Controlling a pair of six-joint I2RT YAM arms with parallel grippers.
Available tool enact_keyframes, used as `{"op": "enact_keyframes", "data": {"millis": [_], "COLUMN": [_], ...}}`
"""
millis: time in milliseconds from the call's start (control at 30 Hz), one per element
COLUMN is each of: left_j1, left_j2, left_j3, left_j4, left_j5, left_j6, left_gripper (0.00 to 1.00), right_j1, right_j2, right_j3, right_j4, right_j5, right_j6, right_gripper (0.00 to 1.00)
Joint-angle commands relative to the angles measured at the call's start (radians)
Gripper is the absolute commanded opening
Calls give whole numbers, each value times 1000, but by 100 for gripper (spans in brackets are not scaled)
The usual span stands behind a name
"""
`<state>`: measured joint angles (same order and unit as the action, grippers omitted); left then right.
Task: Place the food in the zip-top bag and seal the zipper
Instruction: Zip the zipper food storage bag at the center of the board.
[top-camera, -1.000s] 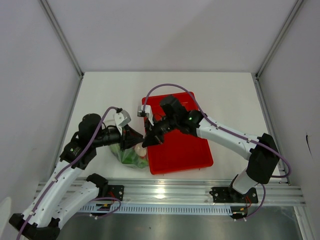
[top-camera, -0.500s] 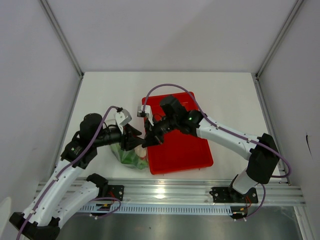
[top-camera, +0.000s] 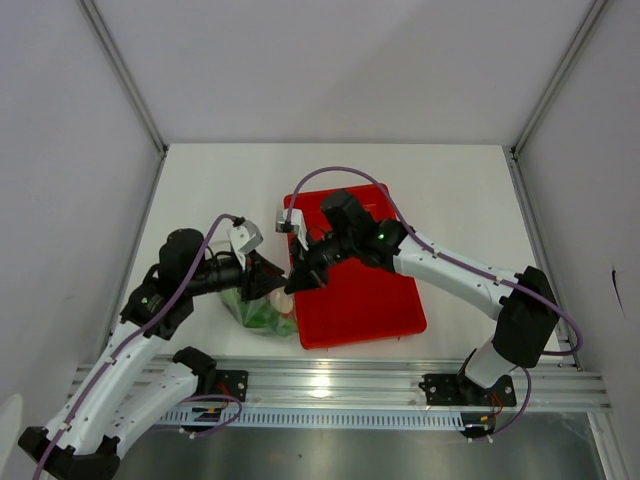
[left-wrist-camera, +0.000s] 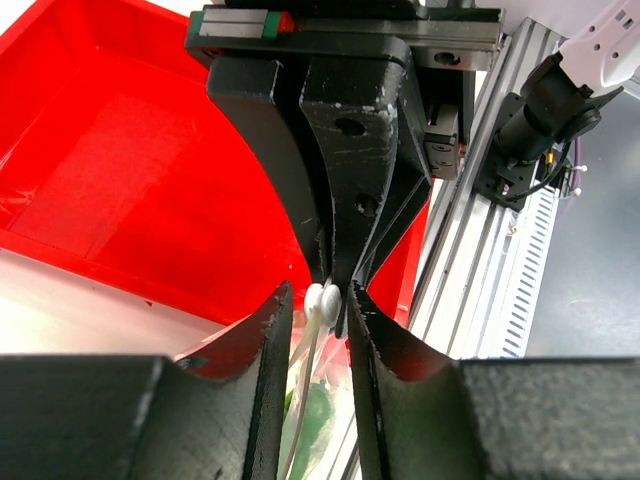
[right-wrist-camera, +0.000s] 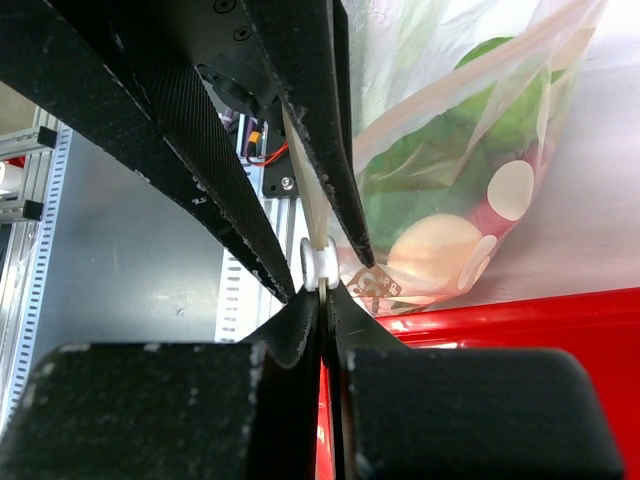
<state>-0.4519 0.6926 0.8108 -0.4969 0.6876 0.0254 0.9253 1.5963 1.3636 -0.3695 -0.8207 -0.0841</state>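
The zip-top bag (top-camera: 262, 312) lies clear and floppy left of the red tray, its mouth lifted between both grippers. The food (right-wrist-camera: 420, 170) is inside it: green pieces and a white egg-like piece (right-wrist-camera: 430, 245). My right gripper (right-wrist-camera: 322, 290) is shut on the zipper (right-wrist-camera: 305, 190) just beside its white slider (right-wrist-camera: 320, 262). My left gripper (left-wrist-camera: 320, 300) faces it tip to tip, jaws apart on either side of the zipper (left-wrist-camera: 299, 399), the slider (left-wrist-camera: 327, 303) at its tips. From above, the left gripper (top-camera: 272, 284) and right gripper (top-camera: 294, 284) nearly touch.
The red tray (top-camera: 370, 290) lies under the right arm, touching the bag's right side. An aluminium rail (top-camera: 400, 385) runs along the table's near edge. White walls close in the left, right and back.
The left gripper's jaws widened and then narrowed again around the zipper strip, and it edged slightly toward the right gripper. The right gripper has stayed shut in place.
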Motion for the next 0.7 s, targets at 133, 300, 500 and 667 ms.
{"op": "enact_keyframes", "data": {"millis": [133, 300, 500, 667], "left_j1": [4, 4, 4, 4], "left_j2": [5, 1, -33, -65], "left_j3": [-12, -1, 13, 44], "left_j4": [-14, -45, -98, -156], "left_j5": [18, -66, -252, -382], "left_j6": [-10, -18, -71, -85], "left_gripper": [25, 8, 1, 1], "right_j1": [-3, -3, -3, -3], "right_j2": [-16, -16, -18, -42], "right_j3": [42, 38, 20, -15], "right_j4": [44, 40, 44, 75], "right_j5": [-24, 3, 60, 118], "right_j6": [-13, -13, 17, 47], "right_gripper": [0, 0, 0, 0]}}
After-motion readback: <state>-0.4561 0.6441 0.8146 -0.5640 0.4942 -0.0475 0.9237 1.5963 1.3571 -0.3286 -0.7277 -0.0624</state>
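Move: The zipper's white slider sits right at the left hand's partly open fingertips, about 1 cm to that hand's right and otherwise level with it. The bagged food hangs some 14 cm below this hand and roughly 4 cm to its left. The middle of the red tray is about 14 cm to its right, 8 cm farther out and 18 cm down. From the right hand, which holds the zipper's end, the slider is about 2 cm to the left. Closing on the white slider, the left fingers pinch it, and then the left hand draws away from the right gripper, about 2 cm left and 1 cm forward, sinking slightly and turning some 10 degrees counter-clockwise. The right hand keeps its shut grip on the zipper's end and carries it about 2 cm forward. ##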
